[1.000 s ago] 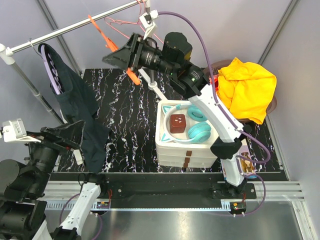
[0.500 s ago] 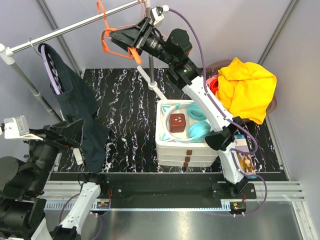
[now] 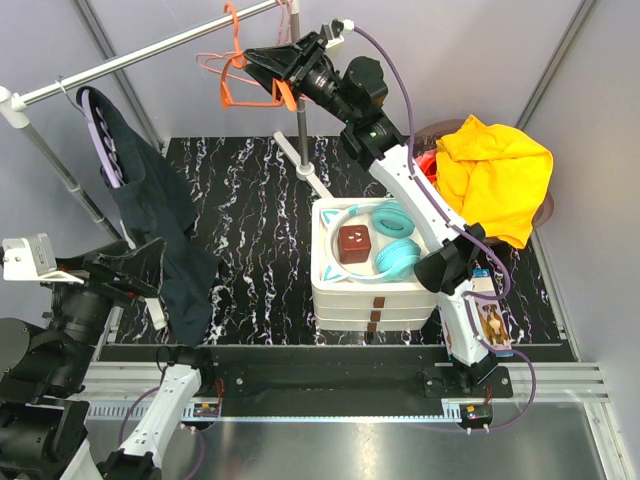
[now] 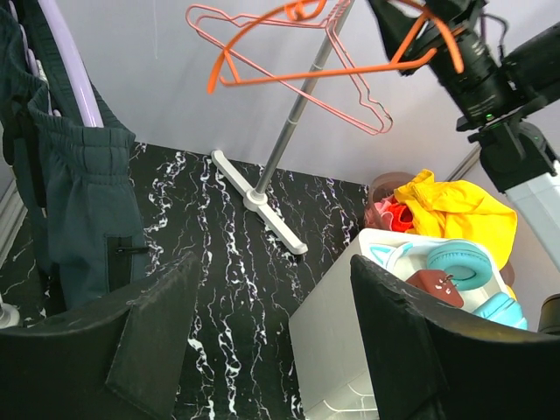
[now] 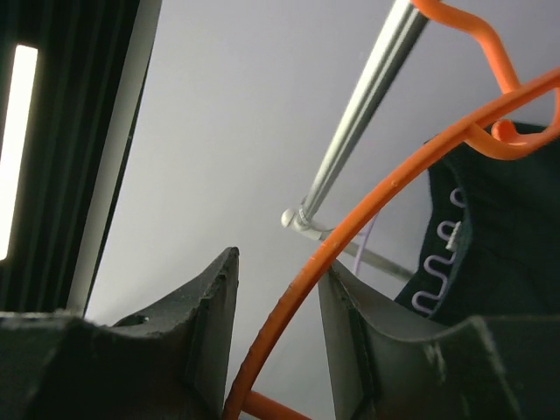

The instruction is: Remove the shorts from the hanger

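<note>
Dark shorts [image 3: 150,205] hang from a lilac hanger [image 3: 100,140] at the left end of the rail [image 3: 130,65]. They also show in the left wrist view [image 4: 79,201], with the lilac hanger [image 4: 74,70] above them. My left gripper [image 3: 125,272] is open and empty, just left of the shorts' lower edge; its jaws [image 4: 273,289] stand wide apart. My right gripper [image 3: 262,62] is high at the rail's right end. Its jaws [image 5: 278,271] are apart, with the wire of an empty orange hanger [image 5: 367,214] running between them against the right finger. The orange hanger [image 3: 232,80] hangs on the rail.
A pink wire hanger [image 4: 350,96] hangs beside the orange one. The rack's upright and foot [image 3: 310,170] stand mid-table. A white drawer unit [image 3: 345,290] holds teal headphones [image 3: 395,250] and a brown cube. A yellow cloth [image 3: 495,180] lies in a basket at the right.
My right gripper swung right, carrying the orange hanger to the rail, where its hook now sits. My left gripper barely moved.
</note>
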`<state>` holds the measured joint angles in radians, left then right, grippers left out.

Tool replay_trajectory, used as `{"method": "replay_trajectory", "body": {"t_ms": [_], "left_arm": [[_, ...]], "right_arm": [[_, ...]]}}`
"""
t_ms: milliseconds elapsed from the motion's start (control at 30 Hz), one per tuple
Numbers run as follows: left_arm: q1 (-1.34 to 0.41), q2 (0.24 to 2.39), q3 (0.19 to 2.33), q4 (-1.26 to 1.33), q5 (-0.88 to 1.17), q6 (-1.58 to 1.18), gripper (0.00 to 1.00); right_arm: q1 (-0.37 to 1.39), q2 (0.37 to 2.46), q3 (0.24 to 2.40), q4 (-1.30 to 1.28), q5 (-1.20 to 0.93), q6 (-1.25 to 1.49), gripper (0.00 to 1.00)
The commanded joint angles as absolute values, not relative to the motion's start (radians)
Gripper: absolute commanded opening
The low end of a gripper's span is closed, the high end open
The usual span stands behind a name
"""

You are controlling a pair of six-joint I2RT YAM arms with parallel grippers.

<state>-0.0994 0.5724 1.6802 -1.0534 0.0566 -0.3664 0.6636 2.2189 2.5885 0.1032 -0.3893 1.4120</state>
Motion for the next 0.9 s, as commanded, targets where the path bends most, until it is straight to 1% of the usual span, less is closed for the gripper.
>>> {"method": "replay_trajectory", "body": {"t_ms": [0,200,233,267,333,367,400,433,467,500,533,567,600,633,700,867], "left_arm": [[-0.104,0.586,1.698,-1.028,0.069,-0.339,0.73],[-0.103,0.584,1.697,-1.026,0.067,-0.344,0.74],[-0.103,0.583,1.697,-1.028,0.064,-0.345,0.74],[-0.103,0.583,1.698,-1.028,0.061,-0.348,0.74],[-0.103,0.58,1.7,-1.026,0.06,-0.354,0.74],[-0.103,0.578,1.7,-1.028,0.058,-0.359,0.74],[-0.104,0.578,1.697,-1.028,0.058,-0.362,0.74],[-0.104,0.577,1.697,-1.029,0.058,-0.367,0.74],[-0.104,0.575,1.695,-1.029,0.051,-0.376,0.75],[-0.103,0.574,1.695,-1.031,0.045,-0.382,0.75],[-0.104,0.574,1.695,-1.034,0.037,-0.387,0.75],[-0.104,0.575,1.695,-1.035,0.02,-0.402,0.75],[-0.104,0.577,1.7,-1.04,0.011,-0.411,0.75],[-0.103,0.587,1.704,-1.055,0.005,-0.419,0.75],[-0.104,0.606,1.732,-1.08,-0.024,-0.439,0.75],[-0.104,0.678,1.834,-1.167,-0.075,-0.454,0.76]], "right_arm": [[0.637,2.16,2.514,0.138,-0.353,1.448,0.0],[0.624,2.123,2.496,0.071,-0.359,1.401,0.0],[0.621,2.112,2.493,0.031,-0.354,1.382,0.02],[0.621,2.093,2.491,0.006,-0.35,1.346,0.12],[0.618,2.066,2.473,-0.102,-0.335,1.306,0.26],[0.618,2.04,2.47,-0.144,-0.327,1.283,0.35],[0.617,2.03,2.474,-0.19,-0.319,1.235,0.5],[0.614,2.02,2.48,-0.287,-0.307,1.212,0.6],[0.612,2.002,2.485,-0.334,-0.302,1.192,0.68],[0.609,1.993,2.49,-0.378,-0.299,1.154,0.79],[0.604,1.984,2.49,-0.465,-0.293,1.134,0.82],[0.598,1.965,2.491,-0.506,-0.288,1.09,0.84],[0.597,1.956,2.494,-0.546,-0.285,1.063,0.87],[0.591,1.945,2.496,-0.611,-0.281,1.036,0.98],[0.581,1.918,2.511,-0.684,-0.27,0.951,1.0],[0.571,1.856,2.574,-0.945,-0.219,0.755,1.0]]}}
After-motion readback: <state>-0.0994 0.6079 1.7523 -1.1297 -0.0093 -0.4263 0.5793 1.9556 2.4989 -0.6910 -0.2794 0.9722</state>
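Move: The right hand holds the empty orange hanger, and the spot on the rail for its hook lies about 4 cm ahead, 3 cm left and 6 cm above. The pink hangers hang some 6 cm ahead and 4 cm to the right of this hand. The dark shorts are roughly 15 cm back, 17 cm left and 18 cm lower. From the left hand the rail spot is about 33 cm ahead, 12 cm right and 15 cm higher. Right hand dips forward 2–3 cm at the rail, opens off the orange hanger, withdraws some 8 cm right, sinking. ##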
